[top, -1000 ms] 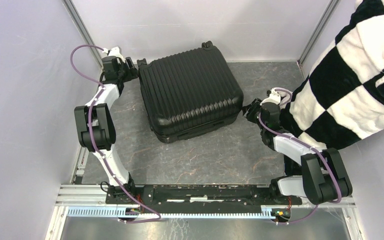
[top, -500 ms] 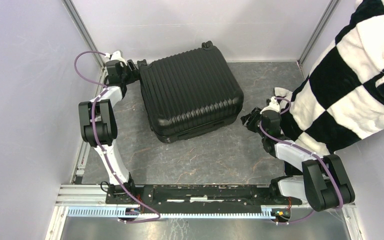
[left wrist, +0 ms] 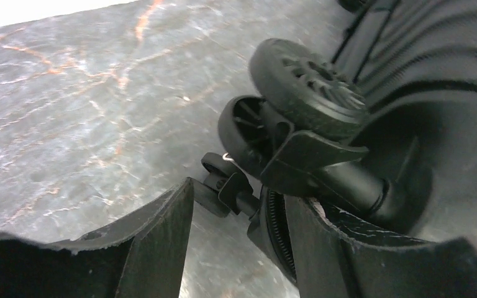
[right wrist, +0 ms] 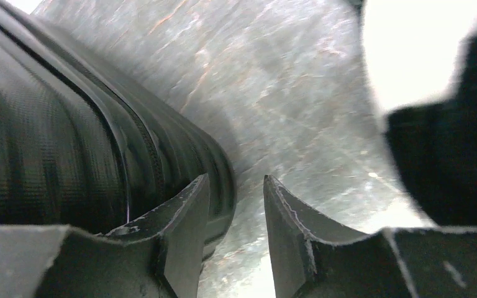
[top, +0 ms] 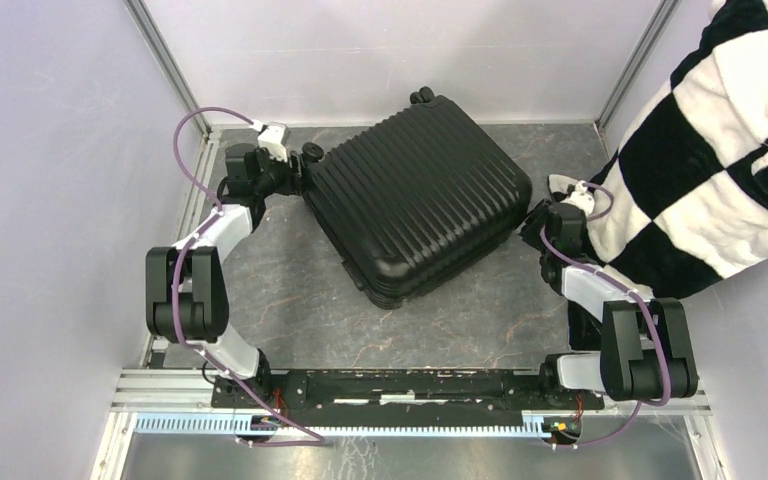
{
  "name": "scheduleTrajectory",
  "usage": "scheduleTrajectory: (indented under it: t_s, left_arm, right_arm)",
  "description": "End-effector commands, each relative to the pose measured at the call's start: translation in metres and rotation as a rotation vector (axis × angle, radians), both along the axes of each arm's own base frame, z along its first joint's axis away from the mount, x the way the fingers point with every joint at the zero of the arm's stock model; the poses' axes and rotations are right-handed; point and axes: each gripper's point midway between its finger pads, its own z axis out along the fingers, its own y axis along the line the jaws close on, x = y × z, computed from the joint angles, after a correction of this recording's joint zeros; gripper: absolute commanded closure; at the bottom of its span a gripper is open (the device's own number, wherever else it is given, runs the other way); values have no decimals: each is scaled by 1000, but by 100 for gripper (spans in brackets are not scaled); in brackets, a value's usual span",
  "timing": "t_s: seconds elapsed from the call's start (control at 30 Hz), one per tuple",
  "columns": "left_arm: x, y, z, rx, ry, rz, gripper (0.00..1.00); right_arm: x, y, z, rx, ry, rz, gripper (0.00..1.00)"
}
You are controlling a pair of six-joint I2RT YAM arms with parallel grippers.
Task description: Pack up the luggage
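The luggage (top: 420, 195) is a black ribbed hard-shell suitcase lying shut and flat on the grey table, turned at an angle. My left gripper (top: 298, 172) is at its far left corner, by a caster wheel (top: 312, 152). In the left wrist view that gripper (left wrist: 237, 189) is open, the caster wheel (left wrist: 307, 87) just ahead, and a part of the caster lies against the inner side of the right finger (left wrist: 313, 242). My right gripper (top: 532, 222) stands at the suitcase's right corner. It is open (right wrist: 236, 178) and empty, with its left finger beside the luggage (right wrist: 56, 136).
A black-and-white checkered blanket (top: 700, 150) hangs in from the right, close behind the right arm, and shows in the right wrist view as the blanket (right wrist: 447, 161). Lilac walls close off the left, back and right. A metal rail (top: 410, 385) runs along the near edge.
The suitcase has swung counterclockwise and shifted right and nearer. The left gripper followed its wheel corner to the right. The right gripper backed off to the right.
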Motion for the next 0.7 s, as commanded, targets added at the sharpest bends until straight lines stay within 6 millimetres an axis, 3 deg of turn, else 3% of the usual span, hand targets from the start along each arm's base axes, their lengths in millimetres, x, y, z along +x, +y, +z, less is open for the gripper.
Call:
scheduleTrajectory:
  t_s: [0.0,0.17,0.27,0.37,0.5,0.67]
  left_arm:
    - [-108,-101,-14,-13,129,-527,37]
    - [-158,-86,-26,122,192,-630,36]
    - [-174,-73,-16,237,168,-675,34]
    - [-172,-51,1,403,93,-670,27]
    - [-147,-25,27,607,-14,-610,13]
    - [-134,-11,32,775,-53,-656,2]
  right_arm:
    - [12,17,32,77,-88,75,54]
    - [13,20,22,121,-61,73,53]
    - [11,20,12,131,-40,65,53]
    - [9,21,7,140,-29,67,53]
    - [12,27,7,165,-35,85,53]
    - [30,46,16,201,-43,187,52]
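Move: The suitcase's near wheel pair, at the case's left corner, is about 5 cm ahead of the left hand, 4 cm right and at roughly its height; the suitcase's middle is some 27 cm right and 6 cm back, with the far wheel pair 28 cm right and 18 cm ahead. From the right hand, the suitcase's right corner is about 6 cm ahead and 2 cm left, the suitcase's middle 25 cm left and 6 cm ahead. Left hand pushes the wheeled corner back about 14 cm, rolling and opening, as the right edges right, then partly returns. ##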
